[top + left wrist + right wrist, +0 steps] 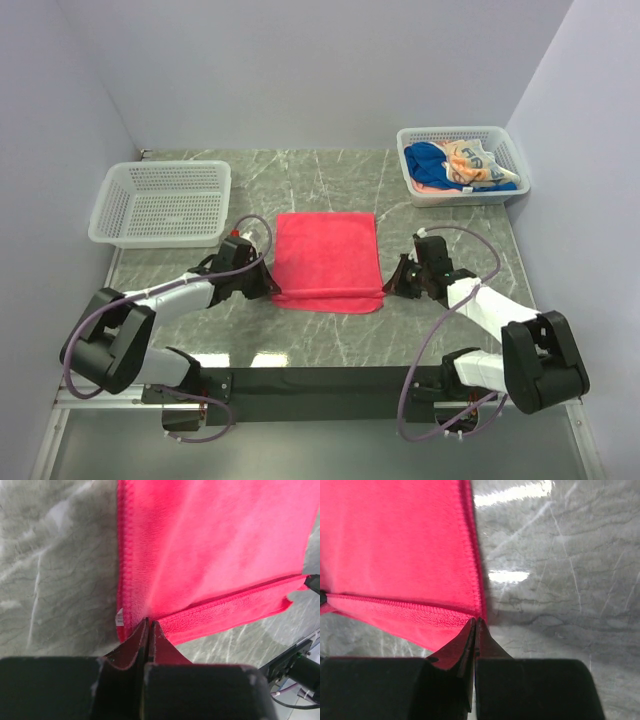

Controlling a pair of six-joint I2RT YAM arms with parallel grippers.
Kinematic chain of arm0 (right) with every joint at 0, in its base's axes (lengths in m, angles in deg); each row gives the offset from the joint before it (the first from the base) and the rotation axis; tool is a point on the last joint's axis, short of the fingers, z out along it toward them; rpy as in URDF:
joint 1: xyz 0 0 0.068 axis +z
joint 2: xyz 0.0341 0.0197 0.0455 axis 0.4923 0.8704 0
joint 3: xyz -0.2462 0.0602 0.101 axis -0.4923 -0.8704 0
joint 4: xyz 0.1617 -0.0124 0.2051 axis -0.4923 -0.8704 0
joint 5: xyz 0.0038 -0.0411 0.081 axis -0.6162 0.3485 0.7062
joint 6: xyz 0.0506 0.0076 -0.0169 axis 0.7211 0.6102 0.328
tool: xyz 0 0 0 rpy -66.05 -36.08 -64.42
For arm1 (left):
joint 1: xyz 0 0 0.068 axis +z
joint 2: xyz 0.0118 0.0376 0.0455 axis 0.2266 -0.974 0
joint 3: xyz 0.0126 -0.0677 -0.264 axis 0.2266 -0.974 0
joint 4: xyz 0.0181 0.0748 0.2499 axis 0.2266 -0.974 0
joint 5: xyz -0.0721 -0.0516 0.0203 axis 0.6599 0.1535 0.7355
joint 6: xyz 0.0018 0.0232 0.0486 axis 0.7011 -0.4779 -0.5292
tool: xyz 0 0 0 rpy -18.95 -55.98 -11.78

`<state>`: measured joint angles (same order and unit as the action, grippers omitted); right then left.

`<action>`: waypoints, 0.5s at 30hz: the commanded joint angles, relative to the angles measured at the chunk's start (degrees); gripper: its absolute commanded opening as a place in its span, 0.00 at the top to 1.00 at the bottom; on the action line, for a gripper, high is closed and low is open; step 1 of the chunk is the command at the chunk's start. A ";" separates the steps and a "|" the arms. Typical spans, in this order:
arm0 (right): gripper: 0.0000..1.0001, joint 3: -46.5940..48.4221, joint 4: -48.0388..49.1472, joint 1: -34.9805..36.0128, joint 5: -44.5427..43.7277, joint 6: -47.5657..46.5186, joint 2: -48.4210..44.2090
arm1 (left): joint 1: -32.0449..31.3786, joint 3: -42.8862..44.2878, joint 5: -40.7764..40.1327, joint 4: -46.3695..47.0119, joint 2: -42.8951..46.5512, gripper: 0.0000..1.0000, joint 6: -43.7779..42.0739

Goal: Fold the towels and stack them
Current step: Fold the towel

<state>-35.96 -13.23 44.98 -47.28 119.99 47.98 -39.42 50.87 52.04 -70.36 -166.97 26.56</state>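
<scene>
A pink-red towel [325,260] lies spread flat in the middle of the marble table, with its near hem turned up into a narrow flap. My left gripper [272,290] is shut on its near-left corner, and the left wrist view shows the towel [215,545] running away from the closed tips [149,621]. My right gripper [392,288] is shut on the near-right corner, with the towel [395,545] stretching left from the tips [476,620]. More towels sit crumpled in the back-right basket: a deep blue one [430,158] and a printed orange one [474,160].
An empty white mesh basket [110,215] stands at the back left. A second white mesh basket [455,132] stands at the back right. Grey walls close in the table on three sides. A black rail [320,380] holds the arm bases at the near edge.
</scene>
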 commanded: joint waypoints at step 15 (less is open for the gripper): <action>1.00 2.10 -9.22 -0.63 -0.44 -0.87 -13.43 | 0.49 4.13 -5.94 -11.47 9.42 0.99 -2.70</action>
<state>-32.53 -19.87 44.98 -46.14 119.03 36.11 -39.44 56.42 48.28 -79.04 -157.94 25.38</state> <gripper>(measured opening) 0.008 0.024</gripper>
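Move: Each hand still pinches one near corner of the towel's upper layer. From the left hand the towel's middle is about 6 cm ahead, 12 cm to the right and 2 cm lower; from the right hand, 6 cm ahead, 12 cm left, 2 cm lower. The lower layer's near edge is roughly 4 cm back, centred 12 cm right of the left hand. The empty basket stands about 20 cm ahead and 29 cm left of that hand. Up together, both hands raise the pinched near edge of the towel's upper layer, by about 6 cm, away from the lower layer. The left hand drifts slightly forward, then both ease to a slow finish near the top, fingertips tilting some 10 degrees forward and up; both grippers stay shut on the corners. ##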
